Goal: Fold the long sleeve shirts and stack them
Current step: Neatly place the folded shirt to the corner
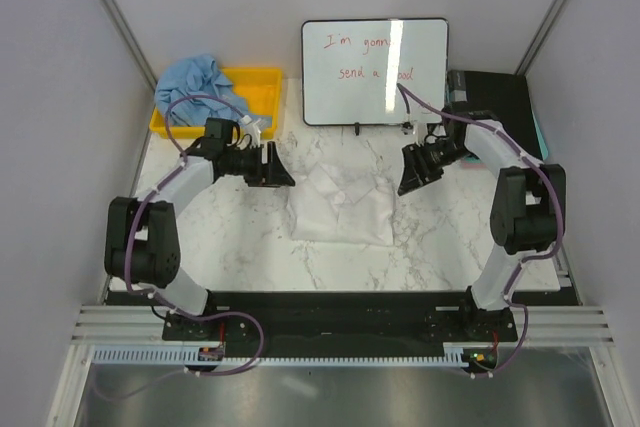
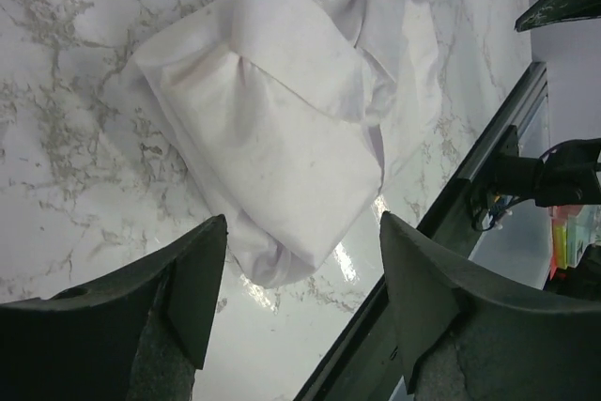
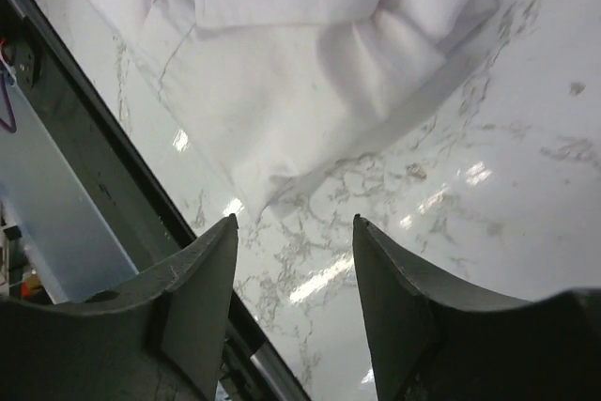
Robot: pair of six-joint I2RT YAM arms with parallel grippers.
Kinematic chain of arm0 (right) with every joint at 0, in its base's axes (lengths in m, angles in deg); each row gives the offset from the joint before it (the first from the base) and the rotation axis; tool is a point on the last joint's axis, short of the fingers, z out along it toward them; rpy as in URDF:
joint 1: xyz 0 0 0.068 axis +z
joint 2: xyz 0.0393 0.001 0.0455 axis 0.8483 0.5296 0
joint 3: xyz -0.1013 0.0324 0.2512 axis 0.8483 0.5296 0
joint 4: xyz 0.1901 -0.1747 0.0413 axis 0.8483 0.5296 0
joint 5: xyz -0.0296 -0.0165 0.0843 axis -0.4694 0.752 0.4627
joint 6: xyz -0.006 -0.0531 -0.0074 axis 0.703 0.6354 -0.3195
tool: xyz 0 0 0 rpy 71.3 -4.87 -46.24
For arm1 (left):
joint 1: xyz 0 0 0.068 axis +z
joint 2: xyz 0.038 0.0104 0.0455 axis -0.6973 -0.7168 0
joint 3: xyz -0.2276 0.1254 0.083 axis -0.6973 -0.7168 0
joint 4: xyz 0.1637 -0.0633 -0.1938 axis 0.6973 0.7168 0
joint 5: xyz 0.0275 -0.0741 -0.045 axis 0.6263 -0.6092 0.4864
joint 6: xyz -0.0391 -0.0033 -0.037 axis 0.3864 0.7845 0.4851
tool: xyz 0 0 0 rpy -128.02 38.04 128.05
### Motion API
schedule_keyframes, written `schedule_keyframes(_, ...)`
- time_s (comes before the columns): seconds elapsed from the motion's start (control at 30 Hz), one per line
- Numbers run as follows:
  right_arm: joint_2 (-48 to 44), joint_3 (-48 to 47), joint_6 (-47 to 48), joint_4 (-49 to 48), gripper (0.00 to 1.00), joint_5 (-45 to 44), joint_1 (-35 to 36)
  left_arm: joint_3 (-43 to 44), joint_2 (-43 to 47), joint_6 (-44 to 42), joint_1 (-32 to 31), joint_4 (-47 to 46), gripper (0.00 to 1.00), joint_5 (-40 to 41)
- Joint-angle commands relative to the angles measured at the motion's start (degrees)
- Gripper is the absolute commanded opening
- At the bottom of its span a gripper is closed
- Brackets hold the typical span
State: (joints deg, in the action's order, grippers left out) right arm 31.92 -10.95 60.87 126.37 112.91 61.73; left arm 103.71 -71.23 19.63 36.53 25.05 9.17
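Observation:
The white long sleeve shirt lies folded into a rough rectangle on the marble table, between my two grippers. The light blue long sleeve shirt is crumpled at the far left, spilling over the yellow bin. My left gripper hangs open and empty just off the white shirt's left edge. In its wrist view the folded cloth lies beyond the left gripper. My right gripper hangs open and empty off the shirt's right edge. In the right wrist view the shirt's corner sits ahead of the right gripper.
A whiteboard with red writing stands at the back centre. A black object lies at the back right. The dark rail runs along the table's near edge. Grey walls close in on both sides.

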Motion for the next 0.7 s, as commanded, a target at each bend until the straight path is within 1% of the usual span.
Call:
schedule_keyframes(0.0,5.3,-4.2,-4.1,-7.6,0.59,0.6,2.6,5.4,-7.0,-0.5,-1.2,0.6,0.72,3.6)
schedule_keyframes(0.03,6.7,-4.7,-4.6,-8.2,0.57,0.3,3.0,6.1,-8.3,-0.3,-1.2,0.8,0.68,4.0)
schedule_keyframes(0.1,8.2,-6.0,-5.3,-9.7,0.56,-0.5,4.3,7.9,-11.2,0.5,-1.3,0.8,0.65,3.6)
schedule_keyframes(0.13,8.8,-6.3,-5.3,-10.0,0.56,-1.2,4.6,8.6,-11.9,0.8,-1.4,0.6,0.61,3.3)
schedule_keyframes(0.27,11.1,-6.0,-4.2,-10.6,0.52,-3.6,6.0,9.1,-15.1,1.8,-2.9,0.6,0.59,2.0)
schedule_keyframes(0.3,11.5,-5.6,-3.7,-10.9,0.5,-4.1,6.0,9.0,-16.0,1.9,-3.0,0.5,0.56,1.8)
schedule_keyframes(0.33,11.7,-5.0,-3.7,-11.2,0.49,-4.3,6.1,8.5,-16.3,2.5,-3.1,0.2,0.51,1.7)
schedule_keyframes(0.37,11.7,-4.2,-3.6,-12.2,0.49,-4.7,6.3,8.4,-16.8,2.7,-3.1,0.2,0.5,1.4)
schedule_keyframes(0.4,12.1,-3.7,-3.6,-12.7,0.45,-5.5,6.5,8.4,-18.1,2.9,-3.1,0.1,0.5,1.4)
schedule_keyframes(0.43,12.2,-3.4,-3.8,-13.3,0.43,-6.1,6.6,7.9,-18.5,3.1,-3.0,-0.5,0.43,1.3)
schedule_keyframes(0.47,12.3,-2.4,-4.4,-15.4,0.41,-6.8,6.8,7.7,-19.2,3.2,-3.0,-1.1,0.38,1.5)
schedule_keyframes(0.5,12.6,-2.0,-4.9,-16.4,0.34,-8.9,6.8,7.6,-19.6,3.4,-3.0,-1.4,0.34,1.8)
schedule_keyframes(0.53,12.8,-1.7,-5.3,-17.1,0.29,-10.0,6.7,7.4,-20.5,4.2,-3.0,-2.0,0.26,2.2)
schedule_keyframes(0.57,12.8,-0.9,-5.8,-19.1,0.23,-11.1,6.7,7.4,-21.0,4.3,-2.6,-2.8,0.22,2.5)
schedule_keyframes(0.6,12.7,-0.6,-5.8,-19.7,0.11,-11.9,6.7,7.5,-21.4,4.3,-2.5,-3.0,0.18,2.9)
schedule_keyframes(0.63,12.5,0.0,-5.9,-20.5,0.06,-12.8,6.8,7.7,-22.4,3.9,-2.4,-3.4,0.12,3.0)
schedule_keyframes(0.67,12.2,1.3,-7.2,-22.8,0.01,-13.7,6.7,7.7,-22.9,3.7,-2.4,-3.3,0.08,3.9)
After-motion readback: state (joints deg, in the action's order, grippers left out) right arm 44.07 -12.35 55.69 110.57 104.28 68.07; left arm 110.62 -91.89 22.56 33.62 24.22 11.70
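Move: Both open hands hang beside and above the folded white shirt. For the left hand, the shirt's left edge is about 2 cm ahead, 3 cm right and 10 cm down, with the shirt's middle level ahead and some 15 cm right; the yellow bin is about 28 cm ahead and 20 cm left. For the right hand, the right edge is about 4 cm ahead, 3 cm left and 9 cm down, with the shirt's middle 2 cm ahead and 16 cm left; the whiteboard's lower edge is about 23 cm ahead and 7 cm left. Both hands come down together onto opposite side edges of the folded shirt, starting with a short forward reach: the left sinks about 9 cm, easing some 2 cm forward and 2 cm to its right while its wrist turns roughly 15 degrees, and the right sinks about 8 cm, going 4 to 5 cm forward and a little left. The fingers, well open at first, draw nearly shut on the way down, faster towards the end, and pinch the cloth, the left on the left edge just short of the far corner and the right on the matching spot opposite. ##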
